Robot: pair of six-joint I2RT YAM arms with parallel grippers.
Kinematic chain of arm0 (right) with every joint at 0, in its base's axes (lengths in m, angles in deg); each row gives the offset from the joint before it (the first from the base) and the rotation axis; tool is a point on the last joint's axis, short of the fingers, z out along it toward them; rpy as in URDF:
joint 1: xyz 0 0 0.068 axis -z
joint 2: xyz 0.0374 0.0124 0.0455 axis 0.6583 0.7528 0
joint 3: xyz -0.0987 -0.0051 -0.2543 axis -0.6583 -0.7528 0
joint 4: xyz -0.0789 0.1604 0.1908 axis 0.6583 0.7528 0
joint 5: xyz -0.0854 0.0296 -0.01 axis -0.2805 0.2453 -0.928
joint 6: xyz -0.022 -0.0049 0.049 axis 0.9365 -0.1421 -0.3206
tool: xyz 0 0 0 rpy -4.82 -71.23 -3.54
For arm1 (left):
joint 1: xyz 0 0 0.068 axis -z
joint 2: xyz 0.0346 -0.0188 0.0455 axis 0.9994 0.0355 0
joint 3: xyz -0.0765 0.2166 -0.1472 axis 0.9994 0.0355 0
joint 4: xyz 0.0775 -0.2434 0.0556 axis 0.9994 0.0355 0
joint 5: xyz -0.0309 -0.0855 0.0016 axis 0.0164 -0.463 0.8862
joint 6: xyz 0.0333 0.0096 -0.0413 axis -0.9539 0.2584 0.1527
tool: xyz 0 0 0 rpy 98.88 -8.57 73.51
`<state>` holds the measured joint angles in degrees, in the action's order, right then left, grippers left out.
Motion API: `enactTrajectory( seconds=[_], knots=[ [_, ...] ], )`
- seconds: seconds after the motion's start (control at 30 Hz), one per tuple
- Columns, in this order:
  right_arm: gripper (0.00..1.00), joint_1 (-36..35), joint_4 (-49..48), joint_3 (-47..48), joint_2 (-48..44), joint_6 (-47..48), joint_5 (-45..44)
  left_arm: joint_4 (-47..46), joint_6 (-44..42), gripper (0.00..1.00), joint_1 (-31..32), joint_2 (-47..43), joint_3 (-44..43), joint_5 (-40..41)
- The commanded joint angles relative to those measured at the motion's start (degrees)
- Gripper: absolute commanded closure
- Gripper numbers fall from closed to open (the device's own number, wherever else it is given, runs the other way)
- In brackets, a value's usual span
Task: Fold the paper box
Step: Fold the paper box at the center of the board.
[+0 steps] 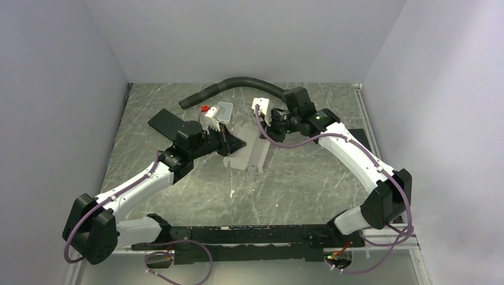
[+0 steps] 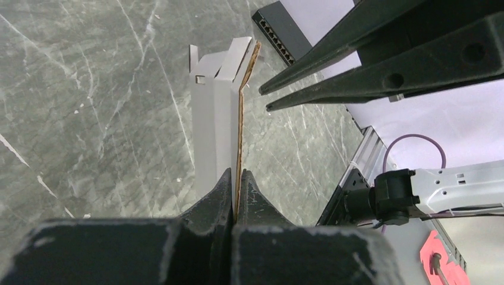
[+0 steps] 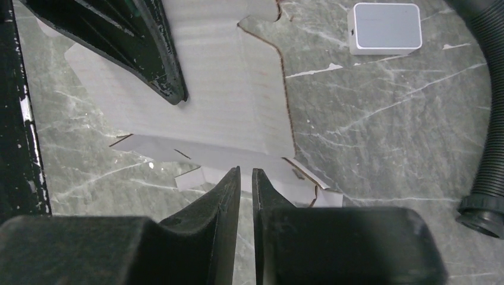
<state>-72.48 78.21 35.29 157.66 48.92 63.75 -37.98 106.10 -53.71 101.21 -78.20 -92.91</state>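
Note:
The paper box [image 1: 248, 153] is a white creased sheet, partly folded, in the middle of the table. In the left wrist view one panel of the paper box [image 2: 213, 119] stands on edge. My left gripper [image 2: 238, 175] is shut on that panel's brown-edged wall. From above, my left gripper [image 1: 236, 143] meets the sheet from the left. My right gripper [image 3: 246, 172] hovers just over the far right part of the paper box [image 3: 232, 101], with only a narrow gap between its fingers and nothing in it. Seen from above, my right gripper [image 1: 263, 120] is at the sheet's far right corner.
A light grey rounded tile [image 3: 385, 27] lies beyond the sheet. A black ribbed hose [image 1: 238, 83] curves along the back. A flat black pad [image 1: 166, 123] lies at the far left. The left arm's fingers [image 3: 154, 53] reach over the sheet in the right wrist view.

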Motion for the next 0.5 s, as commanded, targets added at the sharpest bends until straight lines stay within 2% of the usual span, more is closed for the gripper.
enactTrajectory(
  seconds=[0.0, 0.1, 0.2, 0.37, 0.47],
  knots=[
    [0.76, -0.7, 1.8, 2.8, 0.6, -3.4, -3.4, -2.7, 0.0, 1.00, -0.2, -0.4, 0.1, 1.5],
    [0.59, -0.7, 2.0, 3.0, 0.0, -3.2, -5.3, -2.3, -0.3, 1.00, -0.2, -0.2, 0.0, 1.3],
    [0.53, 0.2, 2.6, 3.0, -1.1, -2.1, -3.9, -2.2, -0.5, 1.00, -0.2, -0.6, 0.3, 1.4],
    [0.33, 11.1, 7.6, 7.7, -2.8, -0.3, 16.7, -1.3, -1.6, 1.00, -1.0, -0.7, 0.2, -0.7],
    [0.25, 13.4, 10.7, 8.0, -3.4, 7.7, 20.3, -0.9, -3.0, 1.00, -1.3, -0.4, -0.4, -4.3]
  ],
)
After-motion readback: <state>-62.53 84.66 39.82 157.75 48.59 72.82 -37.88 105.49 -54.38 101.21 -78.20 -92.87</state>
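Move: The paper box is pinched in my left hand, its middle about 2 cm back from those fingertips, 1 cm to their right and 2 cm lower. From my right fingertips the middle of the box lies some 5 cm left, 4 cm back and 3 cm lower. The white device lies on the table roughly 11 cm ahead and 12 cm left of my right hand, the black hose's end about 15 cm ahead and 9 cm right, both some 15 cm down. I spread my nearly shut right fingers wide beside the box's side wall, dipping about 1 cm as they part. Then I pull that hand away from the box with quickening speed, some 4 cm to the right and rising, a little forward at the last. My left hand stays put and keeps its pinch on the panel. ##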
